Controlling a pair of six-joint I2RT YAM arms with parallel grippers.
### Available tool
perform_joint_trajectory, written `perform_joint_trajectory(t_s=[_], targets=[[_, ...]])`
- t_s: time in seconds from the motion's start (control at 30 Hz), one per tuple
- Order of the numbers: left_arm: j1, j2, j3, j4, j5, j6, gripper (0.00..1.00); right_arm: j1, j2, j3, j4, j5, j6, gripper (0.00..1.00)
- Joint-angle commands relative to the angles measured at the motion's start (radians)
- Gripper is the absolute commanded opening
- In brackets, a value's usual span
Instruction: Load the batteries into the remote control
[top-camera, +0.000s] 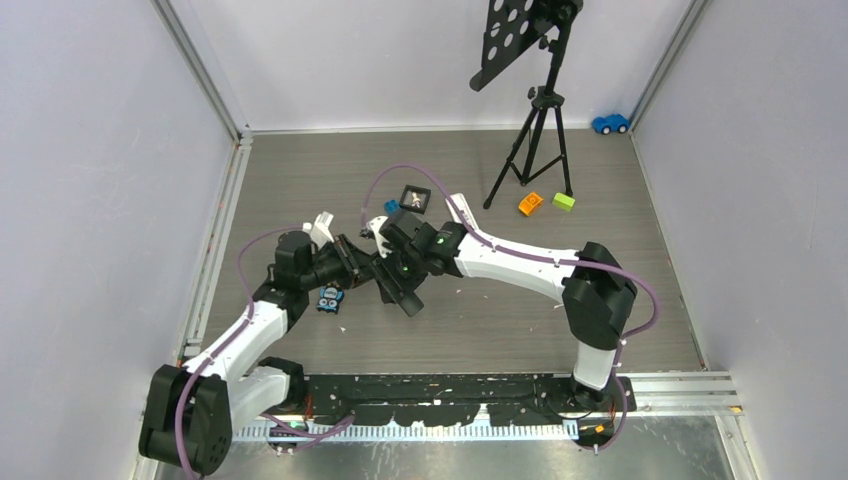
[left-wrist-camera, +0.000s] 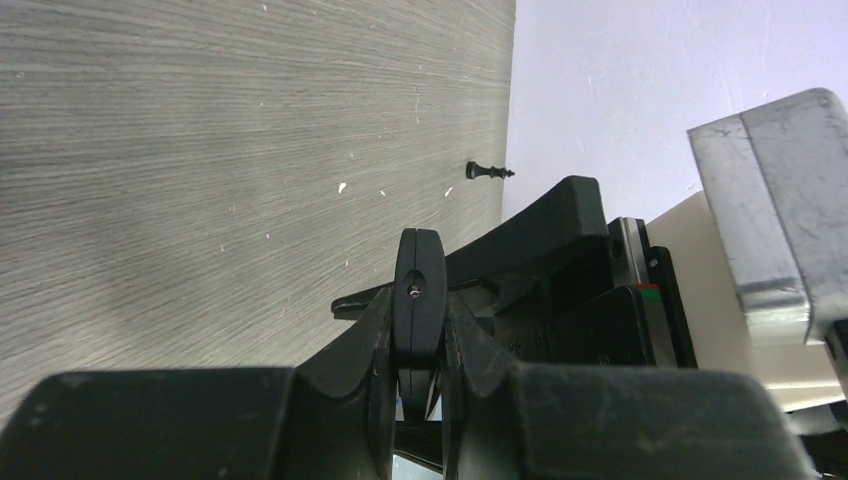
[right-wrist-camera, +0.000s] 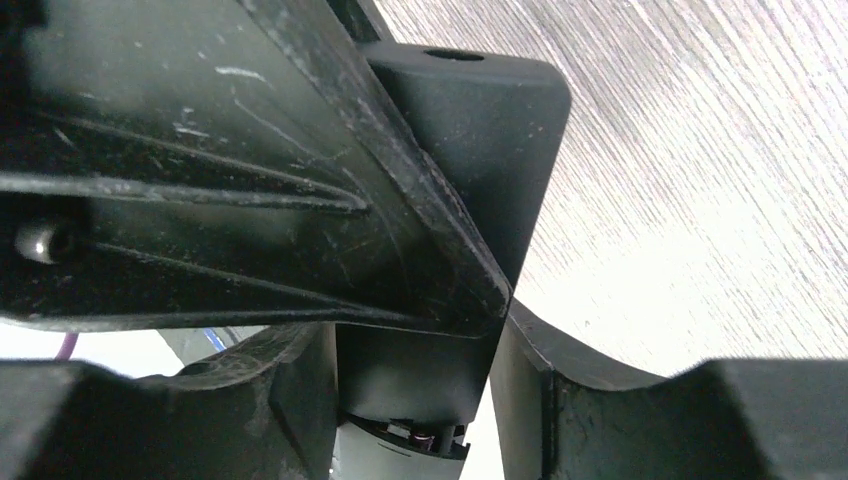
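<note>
The black remote control (top-camera: 404, 293) hangs above the table's middle, where both arms meet. My left gripper (left-wrist-camera: 418, 325) is shut on its thin edge, and the remote's end (left-wrist-camera: 418, 268) with a small lens sticks out past the fingers. My right gripper (right-wrist-camera: 415, 350) straddles the remote's body (right-wrist-camera: 465, 130). Its jaws are open, with a strip of light between the remote and the right finger (right-wrist-camera: 520, 390). A small purplish piece shows in the remote's lower end; I cannot tell what it is. A small blue toy (top-camera: 330, 299) lies on the table below the left wrist.
A black square piece (top-camera: 414, 198) and a small blue item (top-camera: 391, 206) lie just beyond the grippers. A tripod (top-camera: 540, 140) stands at the back right, with orange (top-camera: 530, 203) and green (top-camera: 563, 201) blocks by its feet. A blue toy car (top-camera: 610, 123) sits in the far corner.
</note>
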Motion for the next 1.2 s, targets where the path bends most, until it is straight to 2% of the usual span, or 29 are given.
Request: perform_joint_trajectory(t_s=[0.0, 0.2, 0.6, 0.7, 0.87, 1.0, 1.17], targets=[[-0.007, 0.014, 0.034, 0.023, 0.076, -0.028, 0.0, -0.005, -0.079, -0.029, 0.082, 0.038, 0.01, 0.57], [-0.003, 0.023, 0.039, 0.024, 0.064, -0.026, 0.0, -0.009, -0.157, -0.105, 0.148, 0.005, 0.053, 0.66], [0.007, 0.005, 0.044, 0.006, 0.056, -0.034, 0.0, -0.05, -0.307, -0.241, 0.296, -0.04, 0.224, 0.73], [0.009, -0.012, 0.042, 0.005, 0.04, -0.057, 0.0, -0.067, -0.378, -0.321, 0.386, 0.042, 0.341, 0.75], [0.011, -0.022, 0.031, 0.069, 0.0, -0.142, 0.0, -0.072, -0.508, -0.552, 0.666, 0.277, 0.65, 0.76], [0.011, -0.021, 0.028, 0.128, -0.026, -0.218, 0.0, -0.071, -0.579, -0.7, 0.852, 0.315, 0.826, 0.76], [0.011, -0.023, 0.033, 0.159, -0.055, -0.278, 0.0, -0.069, -0.582, -0.875, 1.168, 0.304, 0.994, 0.76]])
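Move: The black remote, gripped near one end by the left hand, has its middle about 4 cm back, 4 cm right and 2 cm below that hand; the owl toy lies some 7 cm back, 10 cm left and 14 cm down. From the right hand, whose open fingers straddle the remote near its battery bay, the remote's middle is roughly 2 cm ahead, 2 cm left and 1 cm up. The white remote lies 13 cm ahead and 14 cm right of the right hand, and the blue brick 14 cm ahead and 1 cm left, both about 10 cm below. The right hand backs off the black remote, spreading its already open fingers wider while it climbs about 5 cm almost straight up, then swings some 5 cm to the right as the wrist turns about 60 degrees in all, clockwise and with the fingers lifting from steeply down to a shallow forward-left slant. The left hand keeps its pinch on the remote's end, sinking a touch, then lifting the remote about 2 cm and easing it slightly forward late on. ##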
